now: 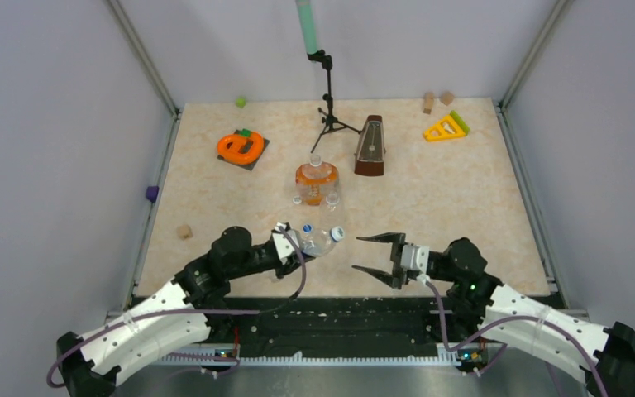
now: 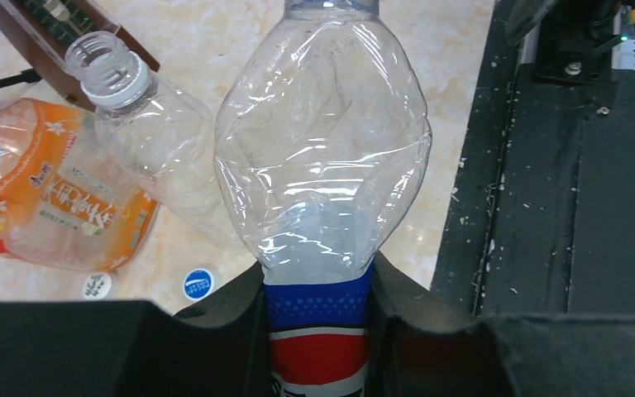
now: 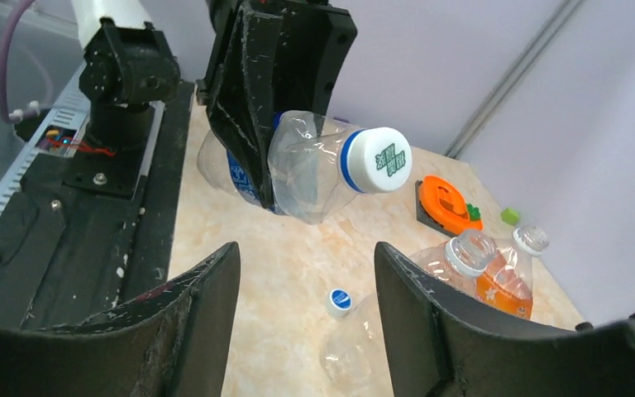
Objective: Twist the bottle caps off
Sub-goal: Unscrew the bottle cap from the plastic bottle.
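My left gripper [image 2: 317, 278] is shut on the blue-and-red label of a clear bottle [image 2: 322, 149], holding it sideways above the table. Its white-topped cap with a blue ring [image 3: 380, 159] is on the neck and points toward my right gripper [image 3: 304, 248]. That gripper stands open a short way from the cap, with nothing between its fingers. A plain clear bottle [image 3: 463, 258] with a bare neck and the orange bottle [image 3: 506, 283] stand behind. A blue cap [image 2: 198, 284] and a white cap [image 2: 97, 286] lie loose on the table beside them.
A brown metronome [image 1: 370, 147] and a black tripod stand [image 1: 329, 116] are behind the bottles. An orange toy on a dark plate [image 1: 241, 147] sits at the back left, a yellow triangle [image 1: 446, 127] at the back right. A wooden block [image 1: 184, 232] lies at the left.
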Action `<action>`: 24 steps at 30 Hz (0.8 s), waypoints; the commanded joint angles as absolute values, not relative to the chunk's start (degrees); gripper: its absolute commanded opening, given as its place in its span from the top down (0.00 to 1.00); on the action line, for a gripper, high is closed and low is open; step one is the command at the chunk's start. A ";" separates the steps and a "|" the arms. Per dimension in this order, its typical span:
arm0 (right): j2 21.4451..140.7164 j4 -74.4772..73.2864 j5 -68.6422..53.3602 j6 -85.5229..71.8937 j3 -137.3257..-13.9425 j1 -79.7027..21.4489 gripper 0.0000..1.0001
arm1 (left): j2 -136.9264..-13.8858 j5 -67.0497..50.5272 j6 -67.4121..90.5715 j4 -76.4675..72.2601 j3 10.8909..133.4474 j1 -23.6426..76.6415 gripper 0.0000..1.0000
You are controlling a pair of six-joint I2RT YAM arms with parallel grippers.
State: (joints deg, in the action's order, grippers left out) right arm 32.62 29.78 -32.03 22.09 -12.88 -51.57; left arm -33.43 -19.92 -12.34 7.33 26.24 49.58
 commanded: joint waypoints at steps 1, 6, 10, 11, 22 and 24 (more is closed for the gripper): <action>31.86 40.93 -27.78 10.55 -10.04 -51.47 0.38 | -32.59 -14.59 -13.69 4.54 26.48 50.60 1.00; 32.15 48.58 -23.19 -2.21 -7.45 -51.44 0.37 | -31.37 -12.13 -13.75 3.94 26.00 50.80 1.00; 32.13 47.25 -14.87 -12.99 -8.61 -51.46 0.37 | -31.04 -9.27 -13.42 3.59 25.68 51.12 1.00; 32.10 45.72 -11.28 -15.98 -9.31 -51.53 0.36 | -31.02 -8.45 -13.47 3.46 25.59 51.23 1.00; 31.68 5.08 13.80 -49.16 -22.06 -51.47 0.41 | -30.31 11.28 -22.14 2.02 23.78 64.32 1.00; 30.60 1.72 15.95 -53.74 -23.10 -51.50 0.39 | -31.26 16.53 -24.45 1.21 23.45 68.03 1.00</action>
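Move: Just out of the open right fingers' reach, the white cap on the held plastic bottle lies about 4 cm ahead of the right hand, 7 cm to its left and 4 cm above. The standing clear bottle is some 13 cm ahead, 10 cm left, its middle 5 cm below; the blue cap lies roughly 14 cm ahead, 18 cm left, 14 cm lower. From the left hand, the white cap is about 4 cm ahead, 11 cm right and 2 cm below. Rolling strongly as it goes, the empty right hand swings forward about 7 cm and some 3 cm right, past the white cap and off to its right; its fingers stay wide open and turn clockwise from pointing left to forward-left. The left hand keeps its grip on the bottle's label, easing about 2 cm forward and then partly back while tilting some 10 degrees. ##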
